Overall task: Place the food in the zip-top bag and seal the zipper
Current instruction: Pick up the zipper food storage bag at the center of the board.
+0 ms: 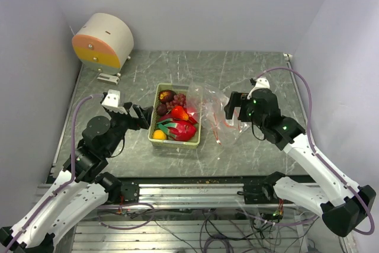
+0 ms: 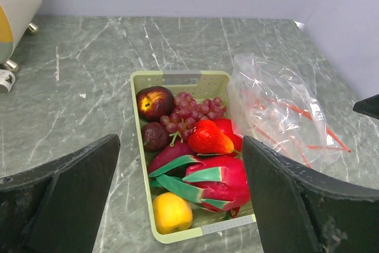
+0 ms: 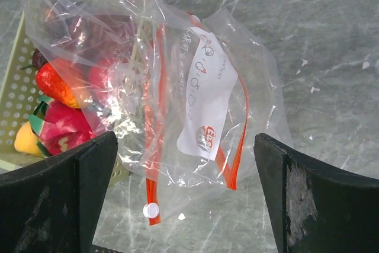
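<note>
The food lies in a pale green tray [image 1: 177, 85]: a pink-red dragon fruit [image 2: 222, 179], an orange [image 2: 172, 211], purple grapes [image 2: 192, 114], a red apple [image 2: 155, 102], a dark round fruit [image 2: 155, 135] and a red-orange pointed fruit [image 2: 210, 137]. Crumpled against the tray's right side is the clear zip-top bag [image 1: 214, 114], with nothing seen inside. Its orange zipper strip carries a white slider [image 3: 151, 210]. My left gripper [image 1: 144, 117] hovers open at the middle of the tray's left side. Just right of the bag [image 3: 195, 75], my right gripper [image 3: 185, 140] stands open above it.
A round beige and orange drum [image 1: 103, 41] stands at the back left corner. White walls close the table on three sides. Bare marble table [image 1: 254, 152] lies in front of the bag and behind the tray.
</note>
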Controlling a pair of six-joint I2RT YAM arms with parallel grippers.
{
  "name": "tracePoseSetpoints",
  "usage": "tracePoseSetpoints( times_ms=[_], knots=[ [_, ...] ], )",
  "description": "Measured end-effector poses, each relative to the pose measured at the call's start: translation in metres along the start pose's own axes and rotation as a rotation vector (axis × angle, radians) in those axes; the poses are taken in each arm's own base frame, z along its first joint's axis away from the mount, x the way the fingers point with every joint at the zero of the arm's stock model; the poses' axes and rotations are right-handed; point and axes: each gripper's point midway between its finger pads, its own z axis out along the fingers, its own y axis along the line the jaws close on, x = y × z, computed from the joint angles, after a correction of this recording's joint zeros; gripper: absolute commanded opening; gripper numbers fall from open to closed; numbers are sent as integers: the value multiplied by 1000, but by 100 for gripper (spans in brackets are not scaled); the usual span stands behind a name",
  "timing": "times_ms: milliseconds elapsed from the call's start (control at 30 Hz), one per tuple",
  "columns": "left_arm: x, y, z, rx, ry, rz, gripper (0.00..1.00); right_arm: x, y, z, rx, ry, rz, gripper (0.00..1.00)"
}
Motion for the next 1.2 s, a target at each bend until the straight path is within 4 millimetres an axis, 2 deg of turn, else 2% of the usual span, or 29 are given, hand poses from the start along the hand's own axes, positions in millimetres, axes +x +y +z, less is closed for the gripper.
tracePoseSetpoints(
  times_ms=[200, 433, 567, 800, 1000, 1133, 1200],
  knots=[
    [2, 1, 0, -2, 8, 2, 95, 7, -3, 1, 8, 11, 0, 100],
    [4, 2, -4, -4, 14, 3, 95, 30, -11, 9, 24, 56, -23, 100],
    [4, 2, -5, -4, 14, 3, 95, 36, -9, 22, 19, 80, -47, 100],
    [8, 3, -4, -9, 31, 8, 96, 61, -13, 45, 32, 133, -80, 100],
    [14, 4, 0, -15, 55, 15, 96, 68, -13, 60, 38, 138, -90, 100],
    [16, 4, 1, -17, 64, 17, 95, 81, -15, 70, 35, 155, -88, 100],
    [16, 4, 1, -17, 64, 17, 95, 91, -18, 73, 32, 167, -83, 95]
  ],
)
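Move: The zipper bag lies under and just ahead of the open right hand: its middle is about 5 cm forward, 2 cm to the left and some 19 cm below. The fruit basket is some 19 cm to that hand's left and about 5 cm ahead; the dragon fruit in it is about 18 cm left and 1 cm back. From the left hand, the bag lies roughly 24 cm to the right, 9 cm forward and 27 cm below. Down almost the whole way, the right hand sinks about 12 cm towards the bag, easing back slightly at first and then creeping forward. Its fingers tip a little further down and its left side dips, each by 5 to 10 degrees, while the gripper stays wide open. It ends low above the near part of the bag; whether it touches the film can't be seen. ##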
